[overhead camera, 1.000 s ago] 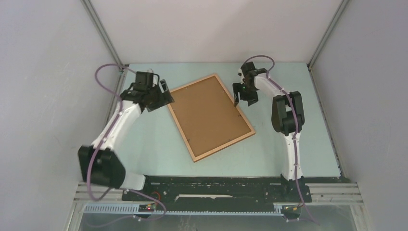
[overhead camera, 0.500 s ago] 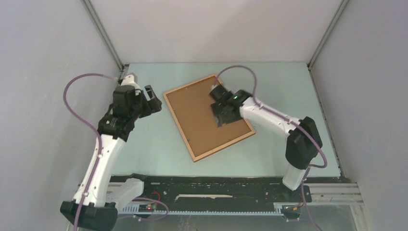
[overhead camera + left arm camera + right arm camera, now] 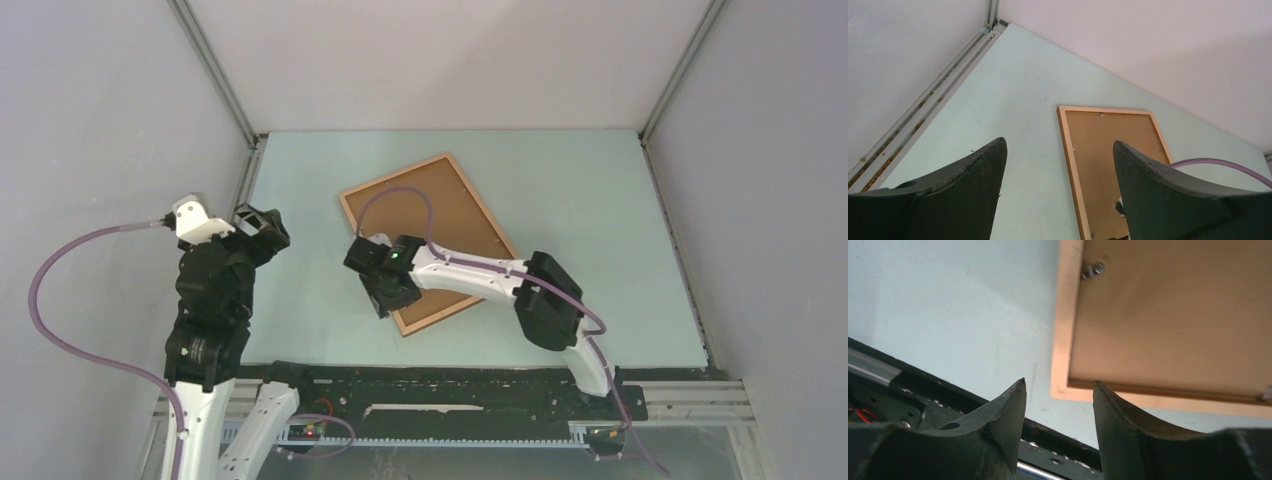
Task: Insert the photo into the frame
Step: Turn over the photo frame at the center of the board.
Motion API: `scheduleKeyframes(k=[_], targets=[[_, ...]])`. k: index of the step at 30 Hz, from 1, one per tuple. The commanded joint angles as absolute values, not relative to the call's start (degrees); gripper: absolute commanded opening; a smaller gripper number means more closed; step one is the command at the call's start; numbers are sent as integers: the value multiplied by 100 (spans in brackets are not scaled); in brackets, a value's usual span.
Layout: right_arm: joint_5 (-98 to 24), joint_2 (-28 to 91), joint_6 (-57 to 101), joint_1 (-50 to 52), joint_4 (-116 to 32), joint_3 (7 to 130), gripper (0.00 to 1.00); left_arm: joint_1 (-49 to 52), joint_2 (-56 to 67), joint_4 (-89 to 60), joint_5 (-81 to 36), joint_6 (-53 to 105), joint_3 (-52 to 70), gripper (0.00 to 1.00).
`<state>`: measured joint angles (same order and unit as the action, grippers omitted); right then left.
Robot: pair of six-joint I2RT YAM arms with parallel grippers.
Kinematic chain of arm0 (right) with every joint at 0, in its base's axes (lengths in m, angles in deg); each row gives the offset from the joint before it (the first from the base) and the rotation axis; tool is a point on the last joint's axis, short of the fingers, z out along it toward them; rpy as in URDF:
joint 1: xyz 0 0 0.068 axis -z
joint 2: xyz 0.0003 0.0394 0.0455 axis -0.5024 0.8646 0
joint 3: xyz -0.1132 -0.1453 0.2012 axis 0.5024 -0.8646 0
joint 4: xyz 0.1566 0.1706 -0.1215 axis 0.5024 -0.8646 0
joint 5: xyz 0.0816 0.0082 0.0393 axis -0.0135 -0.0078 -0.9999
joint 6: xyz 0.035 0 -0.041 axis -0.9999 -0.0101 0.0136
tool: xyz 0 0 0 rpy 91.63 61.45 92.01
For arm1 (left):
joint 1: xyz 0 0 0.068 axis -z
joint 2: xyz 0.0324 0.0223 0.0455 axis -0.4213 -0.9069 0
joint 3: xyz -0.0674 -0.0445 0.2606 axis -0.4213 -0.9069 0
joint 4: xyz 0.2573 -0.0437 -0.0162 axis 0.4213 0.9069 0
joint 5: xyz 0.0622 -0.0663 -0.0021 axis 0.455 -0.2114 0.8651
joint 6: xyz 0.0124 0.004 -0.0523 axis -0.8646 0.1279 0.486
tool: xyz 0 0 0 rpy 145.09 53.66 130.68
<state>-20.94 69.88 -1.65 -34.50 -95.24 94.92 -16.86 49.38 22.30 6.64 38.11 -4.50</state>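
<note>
The frame lies face down on the pale green table, its brown backing board up. The photo is not in view. My right gripper is open and empty, low over the frame's near-left corner. In the right wrist view its fingers straddle the corner of the wooden rim, with the backing board and a metal clip beyond. My left gripper is open and empty, raised at the left. It looks across the table at the frame.
The black base rail runs along the near edge, just below the frame's corner in the right wrist view. A purple cable loops over the board. Grey walls and an aluminium rail close the left side.
My right gripper swept from the frame's far right edge across the board to its near-left corner. My left arm pulled back from the frame's far left corner toward the near left.
</note>
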Motion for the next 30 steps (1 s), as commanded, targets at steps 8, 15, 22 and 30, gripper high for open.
scheduleKeyframes(k=[8,15,22,30], targets=[[-1639,8124,-751,-3725,-10100,10908,48,-1736,4784,2149,707,3825,-558,84],[-1400,8396,-682,-3733,-10230,11113,44,-1736,4819,2180,758,3842,-531,84],[-982,8764,-737,-3756,-10325,11372,27,-1736,4815,2188,769,3842,-538,84],[-447,8881,-847,-3819,-10583,11550,33,-1736,4815,2197,751,3855,-531,84]])
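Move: The spot on the photo frame's left side bar where the right fingers will next shut lies about 1 cm ahead of the right hand, 2 cm to its left and 5 cm below. From that hand, the frame's near-left corner is some 4 cm back; a metal clip inside the left bar is roughly 7 cm ahead and 3 cm left; the frame's middle is about 22 cm ahead and 5 cm right. From the raised left hand, the grip spot lies around 18 cm right, 1 cm back and 30 cm below. Down and to the left, the right hand swings about 3.5 cm left while sinking, then keeps going down, easing slightly back right and forward, some 4.5 cm lower in all. The open fingers come down astride the photo frame's left bar near its near-left corner and narrow by about half, pinching the bar from outside and inside, while the wrist swings the fingertips about 10 degrees towards the right. ##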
